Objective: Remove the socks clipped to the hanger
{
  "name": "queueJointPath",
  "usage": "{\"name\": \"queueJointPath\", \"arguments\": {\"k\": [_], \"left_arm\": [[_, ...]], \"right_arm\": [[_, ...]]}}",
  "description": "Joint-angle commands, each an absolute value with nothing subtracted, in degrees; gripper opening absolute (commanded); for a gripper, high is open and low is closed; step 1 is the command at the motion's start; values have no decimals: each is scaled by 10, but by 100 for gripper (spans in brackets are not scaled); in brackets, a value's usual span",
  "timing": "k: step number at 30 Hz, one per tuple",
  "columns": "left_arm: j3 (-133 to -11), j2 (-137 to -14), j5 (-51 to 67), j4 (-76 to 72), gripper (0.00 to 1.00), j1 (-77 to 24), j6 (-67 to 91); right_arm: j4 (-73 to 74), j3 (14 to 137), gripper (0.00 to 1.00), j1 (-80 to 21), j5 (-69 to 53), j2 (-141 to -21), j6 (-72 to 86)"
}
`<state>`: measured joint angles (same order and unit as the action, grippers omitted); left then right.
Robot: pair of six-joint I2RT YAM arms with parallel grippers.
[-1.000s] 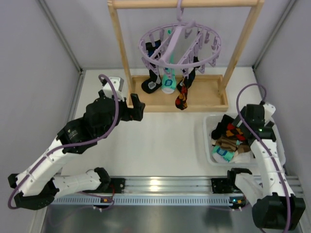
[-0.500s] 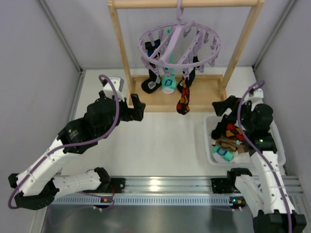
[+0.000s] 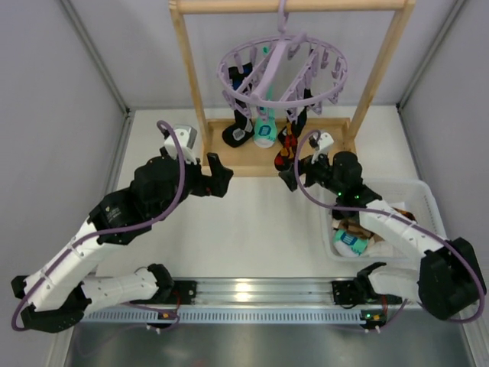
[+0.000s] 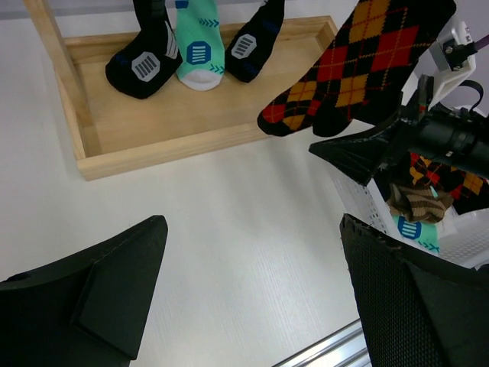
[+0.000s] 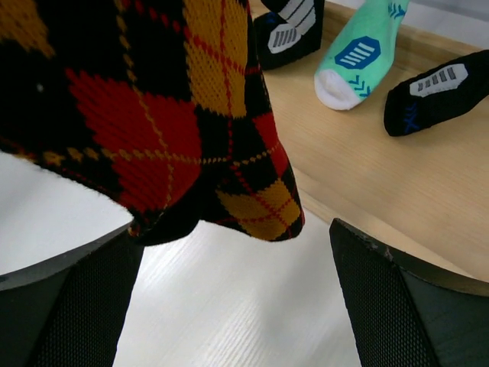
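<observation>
The lavender hanger (image 3: 283, 73) hangs by its hook from the wooden rack. Clipped to it are a black sock (image 3: 238, 131), a teal-white sock (image 3: 264, 131), another black sock (image 3: 299, 121) and a red-orange-black argyle sock (image 3: 286, 155). My right gripper (image 3: 298, 164) is open right at the argyle sock; in its wrist view the sock's toe (image 5: 153, 99) hangs just above the gap between the wide-apart fingers (image 5: 412, 306). My left gripper (image 3: 218, 176) is open over bare table left of the socks, holding nothing (image 4: 252, 260). Its view shows the argyle sock (image 4: 359, 69) and the right gripper (image 4: 382, 145).
The wooden frame rack's base tray (image 3: 328, 157) lies under the hanging socks. A white bin (image 3: 325, 222) holding removed socks, a brown striped one among them, stands at the right. A metal rail (image 3: 252, 294) runs along the near edge. Grey walls close in both sides.
My right arm swung from over the white bin to the left, up to the argyle sock, with its jaws spread wide. The left arm shifted only slightly.
</observation>
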<state>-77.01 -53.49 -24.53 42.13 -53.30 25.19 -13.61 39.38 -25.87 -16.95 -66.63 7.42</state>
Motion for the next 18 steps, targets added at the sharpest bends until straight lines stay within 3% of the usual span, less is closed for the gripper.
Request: {"name": "queueJointPath", "arguments": {"k": [1,8,12,15,16,18], "left_arm": [[-766,-530,-236,413,98,-533,257],[-765,-540,-235,413,98,-533,259],[-773,-546,-239,413,98,-533,268],[-781,-548,-239,413,98,-533,275],[-783,-548,-239,413,98,-533,277],[-789,-549,-248,412,98,-533,281]], "right_arm": [[-260,389,99,-286,-101,-682,45],[-354,400,99,-315,-28,-748,54],[-357,430,90,-338,-13,-789,40],[-372,434,72,-356,11,-809,26],[-393,426,52,-364,21,-812,22],[-413,417,28,-376,41,-808,22]]}}
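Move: The argyle sock hangs from the hanger just beyond the right hand's open fingers, its foot about 5 cm ahead, 4 cm to the left and some 3 cm higher. Behind it are a black sock, some 13 cm ahead and 2 cm left, and the teal sock, about 13 cm ahead and 7 cm left. The sock bin lies roughly 10 cm back, 26 cm right and 20 cm below. From the left hand, the argyle sock is about 14 cm ahead, 13 cm right and 13 cm lower. The argyle sock's hanging foot is taken in between the right hand's wide-open fingers as that hand pushes about 4 cm forward and then about as far left, sinking slightly near the end. The wrist tips up and turns a little clockwise, some 10 degrees in all, while in the second half the fingers close more than halfway on the knit. ##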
